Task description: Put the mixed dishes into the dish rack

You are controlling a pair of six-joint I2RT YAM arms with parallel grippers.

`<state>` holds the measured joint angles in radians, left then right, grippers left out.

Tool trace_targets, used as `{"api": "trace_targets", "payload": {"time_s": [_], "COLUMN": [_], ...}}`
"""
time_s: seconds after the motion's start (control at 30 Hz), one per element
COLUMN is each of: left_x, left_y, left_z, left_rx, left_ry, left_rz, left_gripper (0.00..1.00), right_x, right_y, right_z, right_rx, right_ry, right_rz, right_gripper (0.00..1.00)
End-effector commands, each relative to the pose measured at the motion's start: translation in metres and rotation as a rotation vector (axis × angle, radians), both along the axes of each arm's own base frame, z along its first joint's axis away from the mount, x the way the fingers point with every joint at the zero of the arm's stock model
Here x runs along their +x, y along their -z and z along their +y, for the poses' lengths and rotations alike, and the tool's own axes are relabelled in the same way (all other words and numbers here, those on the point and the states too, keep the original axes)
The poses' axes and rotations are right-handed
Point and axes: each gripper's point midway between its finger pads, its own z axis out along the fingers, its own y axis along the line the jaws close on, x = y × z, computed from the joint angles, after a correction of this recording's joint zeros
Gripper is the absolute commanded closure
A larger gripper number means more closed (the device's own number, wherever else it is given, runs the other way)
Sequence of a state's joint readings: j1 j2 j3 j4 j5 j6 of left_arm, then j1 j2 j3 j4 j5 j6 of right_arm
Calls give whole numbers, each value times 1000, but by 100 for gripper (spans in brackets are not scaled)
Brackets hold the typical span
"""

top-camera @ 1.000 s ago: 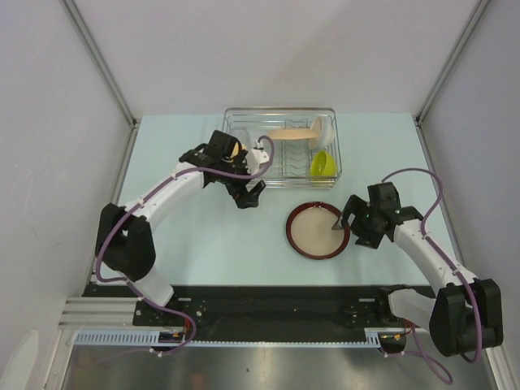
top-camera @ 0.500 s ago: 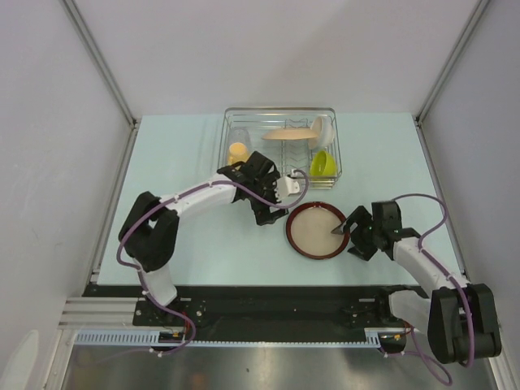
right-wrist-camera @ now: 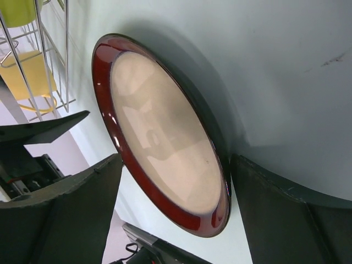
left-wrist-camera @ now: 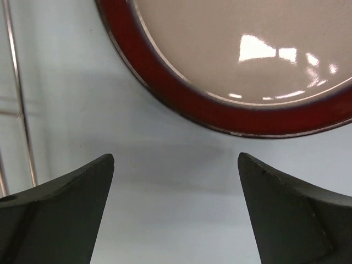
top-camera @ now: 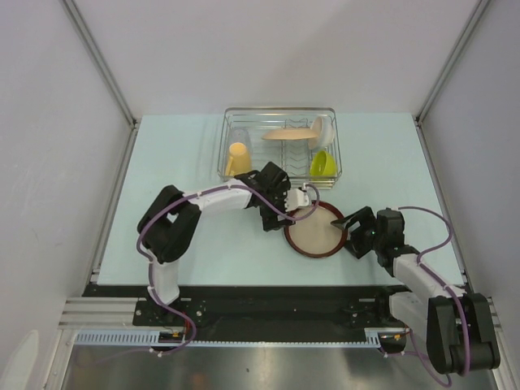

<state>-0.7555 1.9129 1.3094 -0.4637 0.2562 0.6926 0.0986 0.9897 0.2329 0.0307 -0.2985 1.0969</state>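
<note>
The beige plate with a dark-red rim [top-camera: 315,230] [right-wrist-camera: 159,132] [left-wrist-camera: 247,49] lies flat on the table in front of the dish rack [top-camera: 280,112]. My right gripper [top-camera: 345,223] [right-wrist-camera: 176,162] is open at the plate's right edge, one finger above the rim and one on the table side. My left gripper [top-camera: 282,218] [left-wrist-camera: 176,165] is open and empty over bare table just off the plate's left rim. In the rack stand a yellow-orange mug [top-camera: 237,158], a wooden plate [top-camera: 288,133], a white bowl [top-camera: 325,128] and a lime-green bowl [top-camera: 322,164].
The rack's chrome wires [left-wrist-camera: 16,110] run close by on the left gripper's left side. Grey walls enclose the table on three sides. The arms' base rail [top-camera: 268,305] runs along the near edge.
The left arm has swung from the rack down to the plate's left rim, uncovering the mug. The right gripper has slid in over the plate's right edge, its jaws narrowing slightly.
</note>
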Motion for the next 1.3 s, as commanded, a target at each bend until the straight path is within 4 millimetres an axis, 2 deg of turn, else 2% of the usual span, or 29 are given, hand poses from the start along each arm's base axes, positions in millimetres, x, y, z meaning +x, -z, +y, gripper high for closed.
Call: {"api": "trace_targets", "payload": {"time_s": [0.0, 0.13, 0.17, 0.33, 0.37, 0.5, 0.7, 0.73, 0.77, 0.8, 0.9, 0.93, 0.97, 1.0, 1.13, 1.27], "left_x": [9, 10, 10, 6, 3, -5, -21, -23, -25, -27, -31, -32, -31, -32, -32, -26], "left_y": [-12, -7, -11, -6, -2, 0, 1, 2, 1, 3, 2, 0, 1, -1, 1, -23], "left_z": [-31, -46, -53, -67, -68, -76, -88, -90, -93, -94, -94, -92, -90, -89, -77, -68], "left_rx": [-41, -34, -44, -42, -38, -41, -53, -56, -57, -54, -51, -50, -45, -43, -21, -50], "left_ry": [85, 131, 146, 193, 202, 234, 274, 278, 280, 282, 285, 283, 282, 283, 270, 211], "left_rz": [-67, -71, -78, -55, -50, -43, -26, -22, -23, -20, -16, -16, -22, -26, -35, -30], "left_gripper": [0, 0, 0, 0, 0, 0, 0, 1, 0, 0, 0, 0, 0, 0, 0, 0], "right_x": [-16, -15, -15, -15, -8, -5, 4, 3, 6, 5, 8, 8, 8, 8, 5, 2], "right_y": [27, 26, 27, 30, 25, 24, 19, 24, 23, 24, 24, 24, 25, 25, 23, 7], "right_z": [-9, -11, -12, -13, -12, -12, -1, -1, 0, 2, 6, 7, 7, 9, 10, 8], "right_rx": [-36, -48, -52, -63, -60, -66, -65, -68, -66, -63, -58, -60, -65, -67, -73, -110], "right_ry": [35, 46, 47, 47, 46, 42, -18, -20, -23, -29, -41, -45, -49, -55, -67, -88], "right_rz": [97, 90, 92, 99, 64, 58, 10, 25, 13, 11, 0, -4, -2, -3, -12, -61], "right_gripper": [14, 14, 14, 14, 15, 15, 20, 23, 25, 36, 57, 74, 84, 99, 100, 100]}}
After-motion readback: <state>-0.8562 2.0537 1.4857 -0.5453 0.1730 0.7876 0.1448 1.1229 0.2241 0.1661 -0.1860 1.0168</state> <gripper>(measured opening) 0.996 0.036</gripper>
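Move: The plate lies flat with its middle about 10 cm to the right of my left hand, 4 cm back and some 3 cm lower. The dish rack's middle is straight ahead of that hand, about 20 cm out, with the yellow mug in it 12 cm left and 17 cm ahead. From my right hand the plate's middle is 7 cm left, 3 cm ahead and 3 cm down; the green bowl stands about 21 cm ahead, 3 cm left. I pinch the plate's right rim with my right hand: I ease it about 1.5 cm forward, sink some 2 cm and close my wide-open fingers over the rim. Meanwhile my left hand goes about 5 cm to the right, sinking 1 cm, up to the opposite rim, turns roughly 10 degrees clockwise, then comes back a little, fingers still wide open and seeming to bear on that rim. ##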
